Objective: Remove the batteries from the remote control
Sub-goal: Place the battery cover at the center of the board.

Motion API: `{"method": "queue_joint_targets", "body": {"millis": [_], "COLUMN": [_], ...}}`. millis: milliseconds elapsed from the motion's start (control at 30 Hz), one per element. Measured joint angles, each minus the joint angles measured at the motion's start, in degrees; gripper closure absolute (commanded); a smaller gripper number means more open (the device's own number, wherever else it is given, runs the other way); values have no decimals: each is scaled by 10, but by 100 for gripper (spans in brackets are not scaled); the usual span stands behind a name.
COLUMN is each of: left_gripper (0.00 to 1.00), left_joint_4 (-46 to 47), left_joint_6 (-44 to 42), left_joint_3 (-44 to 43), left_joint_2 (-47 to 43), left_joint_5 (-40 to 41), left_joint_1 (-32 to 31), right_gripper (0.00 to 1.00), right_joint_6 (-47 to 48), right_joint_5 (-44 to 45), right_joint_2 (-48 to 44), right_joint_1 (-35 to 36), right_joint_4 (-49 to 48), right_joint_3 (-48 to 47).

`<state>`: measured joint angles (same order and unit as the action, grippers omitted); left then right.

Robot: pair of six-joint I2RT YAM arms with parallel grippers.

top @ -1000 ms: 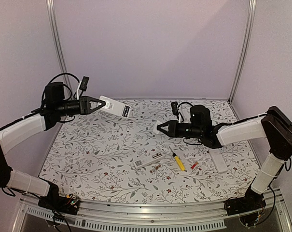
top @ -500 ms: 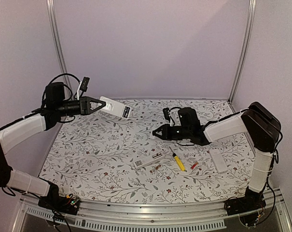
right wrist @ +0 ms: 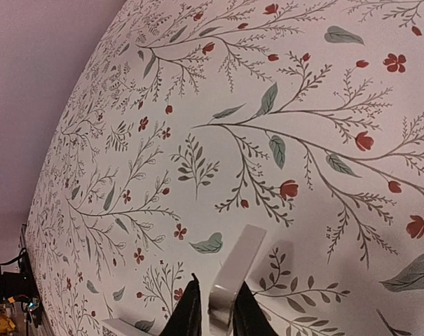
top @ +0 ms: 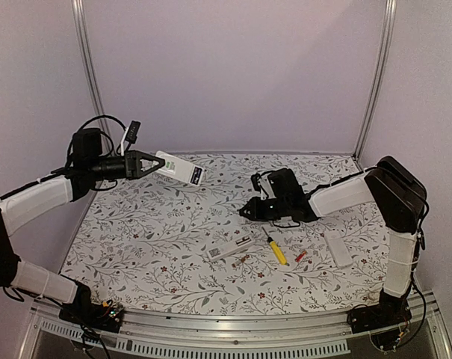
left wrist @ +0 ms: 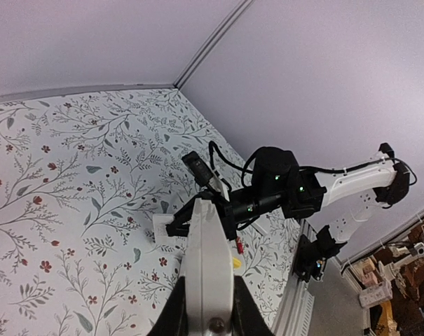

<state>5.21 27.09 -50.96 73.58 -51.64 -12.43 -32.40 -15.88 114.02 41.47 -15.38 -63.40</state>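
Note:
My left gripper [top: 157, 163] holds a white remote control [top: 179, 167] in the air at the back left, shut on its near end. In the left wrist view the remote [left wrist: 206, 238] runs out edge-on from between the jaws of that gripper [left wrist: 208, 301]. My right gripper [top: 245, 210] is low over the middle of the table. It is opening around a thin white cover plate [right wrist: 234, 266], whose far end rests on the cloth between the right gripper's [right wrist: 217, 283] fingers. One tiny red battery [top: 300, 256] lies on the table to the right, also visible as the battery [left wrist: 237, 245] in the left wrist view.
A second white remote [top: 231, 247] lies near the table's middle front. A yellow-handled, black-tipped tool [top: 276, 250] lies beside it. A white oblong piece [top: 338, 247] lies at the right. The floral cloth [top: 158, 232] covers the table; walls and metal posts close in the back.
The right arm has folded in and swung left and down, bringing its gripper and the cover plate onto the cloth. The left arm and its remote have stayed put.

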Motion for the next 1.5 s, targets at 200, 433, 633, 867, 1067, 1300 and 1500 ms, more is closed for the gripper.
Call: {"method": "queue_joint_targets", "body": {"millis": [200,433,633,867,1067,1300,1500], "left_gripper": [100,100,100,100,100,100,100], "left_joint_4": [0,0,0,-10,-25,-134,-191], "left_joint_6": [2,2,2,-1,11,32,73], "left_joint_3": [0,0,0,0,18,63,127], "left_joint_2": [4,5,9,13,6,-14,-26], "left_joint_5": [-1,-2,-2,23,41,54,57], "left_joint_1": [0,0,-1,-15,-37,-85,-141], "right_gripper": [70,59,50,45,37,30,31], "right_joint_6": [14,28,38,52,69,81,74], "right_joint_5": [15,30,47,74,94,102,89], "right_joint_2": [3,3,-14,-108,-206,-301,-329], "right_joint_1": [0,0,0,0,0,3,16], "right_joint_4": [26,46,59,71,103,133,135], "right_joint_3": [0,0,4,45,113,205,262]}}
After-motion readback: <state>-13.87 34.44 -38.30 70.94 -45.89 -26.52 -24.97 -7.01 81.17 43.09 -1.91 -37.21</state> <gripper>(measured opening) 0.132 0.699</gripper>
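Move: The right hand still holds the battery cover; its resting place lies about 4 cm below, 1 cm back and 1 cm right. At the same depth, the open remote is some 8 cm back and 5 left, the screwdriver 8 back and 10 right, the loose battery 13 back and 1 left. The left hand, gripping the white remote, has the open remote about 6 cm back, 22 right and 24 below. Right sinks 2 cm, opens off the cover, withdraws back-right 14 cm; left carries its remote down and back. ##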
